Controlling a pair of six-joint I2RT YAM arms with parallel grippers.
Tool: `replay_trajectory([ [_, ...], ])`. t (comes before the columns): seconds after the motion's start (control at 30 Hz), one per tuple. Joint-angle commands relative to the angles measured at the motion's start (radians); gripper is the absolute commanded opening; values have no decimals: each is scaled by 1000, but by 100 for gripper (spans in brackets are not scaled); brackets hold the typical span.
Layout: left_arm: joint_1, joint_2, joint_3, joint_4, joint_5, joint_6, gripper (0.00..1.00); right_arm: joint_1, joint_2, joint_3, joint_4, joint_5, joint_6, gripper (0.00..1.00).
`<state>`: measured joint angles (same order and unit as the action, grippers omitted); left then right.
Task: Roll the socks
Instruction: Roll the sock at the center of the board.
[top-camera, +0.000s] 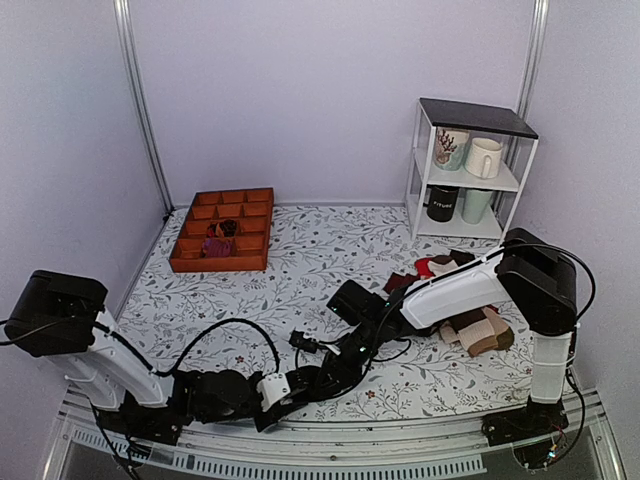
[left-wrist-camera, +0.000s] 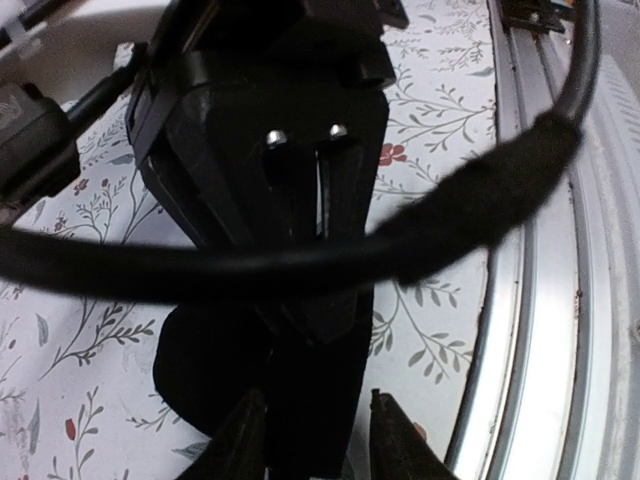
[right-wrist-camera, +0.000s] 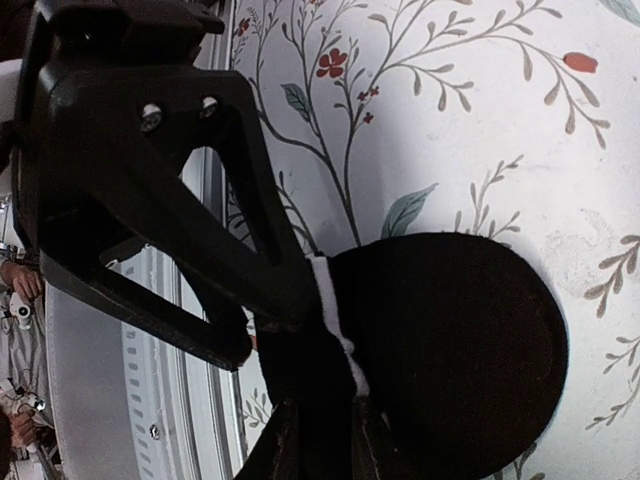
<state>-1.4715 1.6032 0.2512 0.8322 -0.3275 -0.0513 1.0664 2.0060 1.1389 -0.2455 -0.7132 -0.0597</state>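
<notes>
The socks (right-wrist-camera: 450, 340) are a black bundle with a thin white stripe (right-wrist-camera: 335, 310), lying on the floral cloth close to the table's front edge. My right gripper (right-wrist-camera: 323, 405) is shut on the striped end, with fabric pinched between its fingers. My left gripper (left-wrist-camera: 316, 393) straddles the black sock fabric (left-wrist-camera: 200, 370). Its left finger touches the fabric and its right finger stands a little apart from it. The two grippers face each other, left (top-camera: 320, 380) and right (top-camera: 345, 360), and in the top view they hide most of the socks.
A brown compartment tray (top-camera: 222, 232) sits at the back left. A white shelf with mugs (top-camera: 470, 170) stands at the back right. A pile of brown, red and beige socks (top-camera: 470, 320) lies under the right arm. The metal table rail (left-wrist-camera: 540, 300) runs just beside the grippers.
</notes>
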Motion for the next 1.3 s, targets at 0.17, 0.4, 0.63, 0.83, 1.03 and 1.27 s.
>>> replay_trajectory([
  [0.17,-10,77,17,38,-1,-54,12,-3,81,-42,-153,98,14,20],
  [0.4,18,84,44,-52,28,-152,0,-3,28,-49,-82,115,13,37],
  [0.63,78,75,49,-220,166,-369,0,-9,-255,-295,390,271,-36,53],
  [0.83,101,126,42,-270,253,-465,0,27,-404,-557,848,339,-289,58],
  [1.03,104,157,26,-270,290,-510,0,90,-336,-544,815,400,-418,59],
  [1.27,108,180,21,-264,311,-511,0,130,-256,-519,781,398,-423,59],
])
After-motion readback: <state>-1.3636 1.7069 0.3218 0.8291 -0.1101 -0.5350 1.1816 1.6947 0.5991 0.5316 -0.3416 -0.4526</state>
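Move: The black sock lies partly rolled between the two hands, its middle some 3 cm ahead of the left hand, 3 cm to its right and 2 cm lower; the left's half-open fingers straddle the rolled strip's left end. From the right hand, whose fingers already pinch that strip, the sock's middle is about 3 cm ahead, 1 cm left and 1 cm below. The metal front rail runs roughly 6 cm straight back of the left hand, 2 cm below it. Shutting on the strip's left end, the left fingers take over the sock, sink and edge right about 2 cm each, then roll some 30 degrees with their forward side dipping. The right fingers open and let go, draw off about 4 cm right while rising 5 cm, then swing partway back left and a little down; that wrist turns some 50 degrees, forward side lifting, fingers staying open. ##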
